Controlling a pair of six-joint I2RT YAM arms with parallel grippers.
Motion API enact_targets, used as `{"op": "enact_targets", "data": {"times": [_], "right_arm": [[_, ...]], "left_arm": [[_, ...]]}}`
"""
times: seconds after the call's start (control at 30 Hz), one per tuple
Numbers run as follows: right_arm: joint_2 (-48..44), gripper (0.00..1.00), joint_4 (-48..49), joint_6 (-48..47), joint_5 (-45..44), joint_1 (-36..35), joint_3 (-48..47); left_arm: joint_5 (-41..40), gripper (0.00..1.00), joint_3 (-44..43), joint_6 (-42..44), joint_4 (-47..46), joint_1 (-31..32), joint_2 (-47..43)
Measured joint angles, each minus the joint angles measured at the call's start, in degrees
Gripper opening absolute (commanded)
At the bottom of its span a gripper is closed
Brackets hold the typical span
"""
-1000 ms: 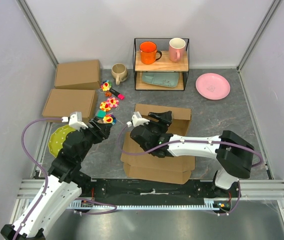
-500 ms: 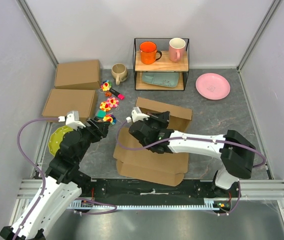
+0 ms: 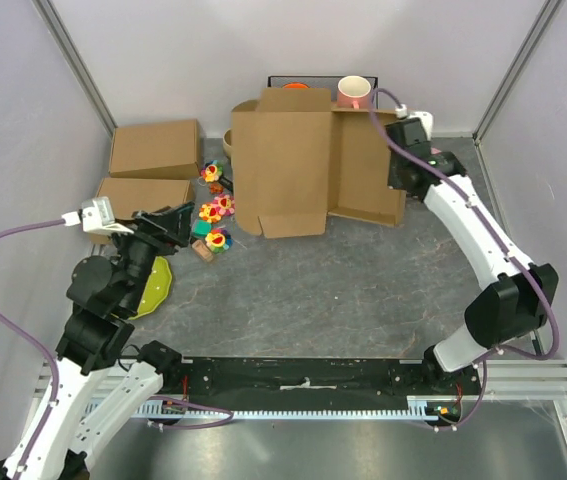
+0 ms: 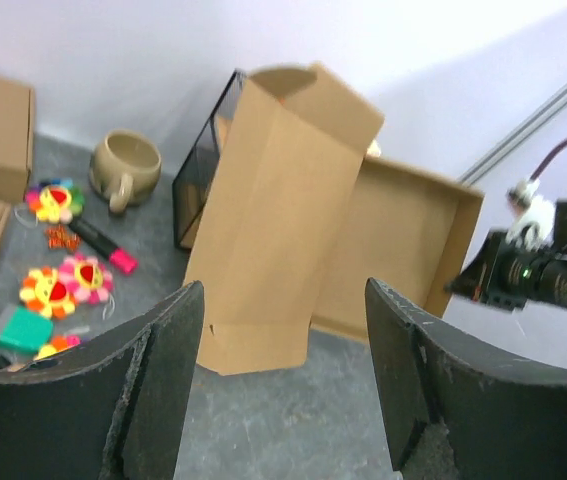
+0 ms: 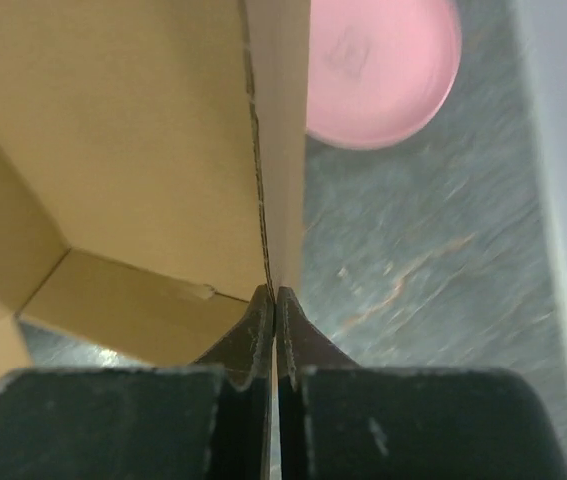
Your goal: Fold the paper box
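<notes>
The paper box (image 3: 283, 160) is open and raised on edge at the back of the table, in front of the wire shelf. Its tray side faces the camera and its long lid panel stands upright on the left. My right gripper (image 3: 399, 150) is shut on the tray's right wall. In the right wrist view that gripper (image 5: 275, 300) pinches the thin cardboard edge (image 5: 281, 150). My left gripper (image 3: 168, 225) stands open at the left, apart from the box. In the left wrist view the paper box (image 4: 283, 200) shows well beyond my left gripper (image 4: 283, 400), whose fingers hold nothing.
Two flat brown boxes (image 3: 153, 148) (image 3: 138, 200) lie at the far left. Flower toys and markers (image 3: 213, 212) lie beside them, and a yellow-green plate (image 3: 153, 285) under my left arm. A beige mug (image 4: 128, 165) stands behind the toys. A pink mug (image 3: 354, 92) tops the shelf. A pink plate (image 5: 383, 70) lies right of the box.
My right gripper shut on the box's wall and carried it from the near middle of the table up to the back. My left arm rose, still open.
</notes>
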State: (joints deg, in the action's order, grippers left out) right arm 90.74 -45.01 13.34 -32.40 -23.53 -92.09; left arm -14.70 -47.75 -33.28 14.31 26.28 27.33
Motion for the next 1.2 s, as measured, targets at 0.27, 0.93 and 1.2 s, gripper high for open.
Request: {"op": "enact_targets", "data": {"times": [0.27, 0.93, 1.2], "right_arm": [[-8.4, 0.0, -0.4, 23.2, 28.3, 8.4, 18.6], [-43.9, 0.0, 7.5, 66.5, 30.3, -10.5, 53.7], [-45.4, 0.0, 7.1, 78.2, 25.2, -18.1, 61.3]], "left_arm": [[-1.3, 0.72, -2.8, 2.9, -3.2, 0.0, -0.4], [1.7, 0.7, 8.1, -1.8, -2.6, 0.0, -2.7], [3.3, 0.68, 9.7, -3.4, -2.0, 0.0, -2.8]]}}
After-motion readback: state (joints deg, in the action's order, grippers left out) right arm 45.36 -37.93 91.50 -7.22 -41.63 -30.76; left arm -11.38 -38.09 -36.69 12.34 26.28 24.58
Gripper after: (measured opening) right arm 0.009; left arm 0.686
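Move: The right hand already pinches the raised, open box by a wall edge; the box's middle hangs about 14 cm to its left and 3 cm ahead. The box is bound for the near right part of the open table, roughly 24 cm back, 9 cm left and 22 cm below. Beyond the hand stand the pink plate, some 20 cm ahead, 5 cm right and 24 cm below, and the mug rack, about 22 cm ahead, 18 cm left and 16 cm below. From the empty left hand, that table spot lies about 33 cm right, 7 cm back and 34 cm below. Keeping its pinch on the box wall, the right hand swings the box away from the rack and plate, back by some 24 cm and down about 16 cm towards the near table, drifting left as well and rolling its left side up by about 60 degrees with a clockwise turn; the sinking pauses midway with a slight lift, then goes on. The left hand, open and holding nothing, rises about 4 cm, then sinks back past its starting height while staying to the left of the box. ##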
